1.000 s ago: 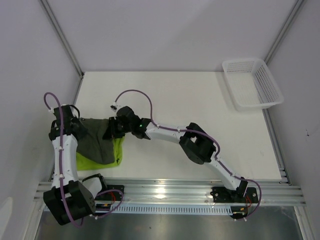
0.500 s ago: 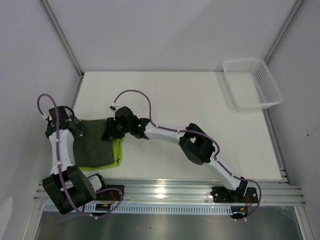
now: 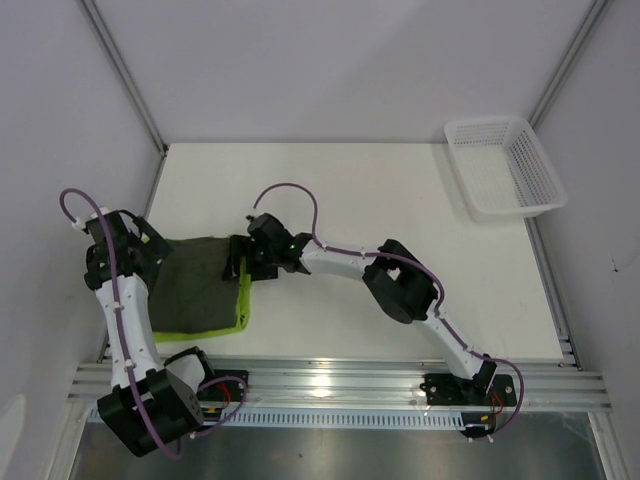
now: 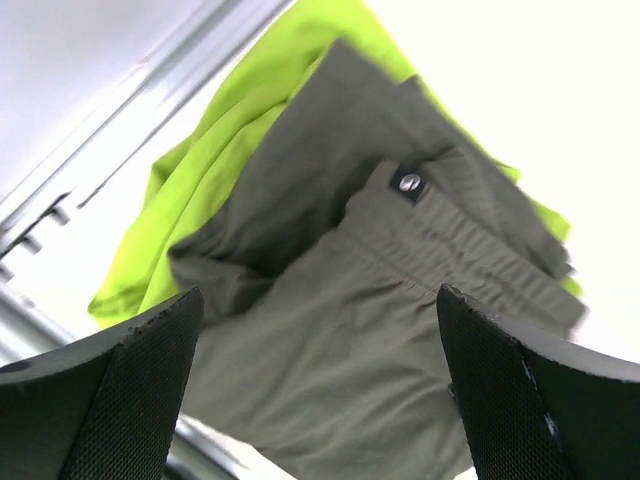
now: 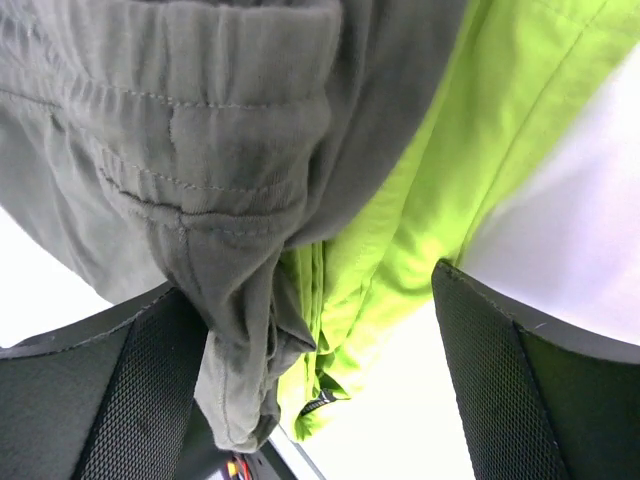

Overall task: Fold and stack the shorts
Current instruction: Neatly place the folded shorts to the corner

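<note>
The dark olive-grey shorts [image 3: 195, 285] lie folded on top of the lime green shorts [image 3: 241, 303] at the table's near left; green shows only along the right and front edges. My left gripper [image 3: 150, 257] hovers at the stack's left edge, open, with olive cloth [image 4: 400, 300] and green cloth [image 4: 230, 150] below its spread fingers [image 4: 100, 400]. At the stack's right edge my right gripper [image 3: 243, 268] is open too. Between its jaws hangs the olive waistband [image 5: 200, 150], close to one finger [image 5: 110, 400], beside the green folds [image 5: 420, 200].
A white mesh basket [image 3: 505, 165] stands at the back right corner. A metal rail [image 3: 330, 380] runs along the near edge, and a wall frame [image 3: 155, 180] borders the table on the left, close to the left arm.
Both grippers have opened and let go of the olive shorts, which now lie flatter over the green pair. The left arm pulled back to the left, the right gripper shifted slightly right.
</note>
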{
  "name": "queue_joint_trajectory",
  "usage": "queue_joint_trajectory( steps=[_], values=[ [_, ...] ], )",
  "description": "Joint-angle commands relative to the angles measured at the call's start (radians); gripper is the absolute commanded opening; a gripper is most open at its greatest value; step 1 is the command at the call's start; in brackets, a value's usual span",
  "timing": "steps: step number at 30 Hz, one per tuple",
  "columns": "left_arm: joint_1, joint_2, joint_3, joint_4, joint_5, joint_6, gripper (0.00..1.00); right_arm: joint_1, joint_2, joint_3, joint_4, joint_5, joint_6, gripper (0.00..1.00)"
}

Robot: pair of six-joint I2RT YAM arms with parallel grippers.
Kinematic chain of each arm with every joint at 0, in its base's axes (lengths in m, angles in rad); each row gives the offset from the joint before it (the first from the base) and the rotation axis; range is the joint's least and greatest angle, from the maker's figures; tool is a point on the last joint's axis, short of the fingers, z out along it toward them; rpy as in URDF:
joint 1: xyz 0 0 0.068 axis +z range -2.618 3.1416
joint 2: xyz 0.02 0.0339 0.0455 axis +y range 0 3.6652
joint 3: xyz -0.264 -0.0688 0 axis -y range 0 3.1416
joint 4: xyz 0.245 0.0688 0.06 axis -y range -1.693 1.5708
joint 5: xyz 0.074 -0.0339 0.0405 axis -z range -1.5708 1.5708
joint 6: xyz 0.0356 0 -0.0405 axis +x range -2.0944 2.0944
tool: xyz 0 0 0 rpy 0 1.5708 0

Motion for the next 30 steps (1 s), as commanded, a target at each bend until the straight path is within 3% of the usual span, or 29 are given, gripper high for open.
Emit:
queue_joint_trajectory(
  steps=[1, 12, 14, 17, 21, 26, 30],
  values=[
    [-0.012, -0.019, 0.028, 0.026, 0.137, 0.021, 0.99, -0.044, -0.125, -0.078, 0.017, 0.024, -0.010, 0.90],
    [-0.181, -0.045, 0.028, 0.093, 0.261, -0.086, 0.99, -0.098, -0.288, -0.253, 0.257, -0.188, -0.045, 0.85],
    [-0.185, -0.052, 0.036, 0.096, 0.294, -0.092, 0.99, -0.104, -0.300, -0.275, 0.303, -0.225, -0.057, 0.79],
    [-0.190, -0.069, 0.039, 0.096, 0.360, -0.094, 0.99, -0.108, -0.293, -0.269, 0.360, -0.275, -0.047, 0.50],
    [-0.188, -0.091, 0.066, 0.083, 0.344, -0.082, 0.99, -0.098, -0.267, -0.246, 0.426, -0.341, -0.019, 0.27],
    [-0.188, -0.071, 0.186, 0.014, 0.268, -0.056, 0.99, -0.058, -0.129, -0.129, 0.544, -0.420, 0.059, 0.18],
    [-0.188, -0.086, 0.217, -0.005, 0.268, -0.048, 0.99, -0.030, -0.009, -0.054, 0.651, -0.441, 0.113, 0.19]
  ],
)
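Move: The grey shorts, folded flat, have their middle about 9 cm to the left of my right hand, 4 cm back and 4 cm below it; its open fingers are at their right edge. From my left hand, hovering wide open, that middle is some 11 cm to the right, 2 cm back and 14 cm down. The green shorts lie directly under the grey ones, their middle roughly 2 cm nearer to my bases. My right hand slides about 4 cm right and slightly forward, drawing the edge of the shorts with it, then comes free and rises some 12 cm, tilting its fingers up by about 30 degrees, closing them on nothing and swinging back left over the shorts. Meanwhile my left hand, still wide open, sweeps right and somewhat forward over the grey shorts, turning clockwise, then lifts. ##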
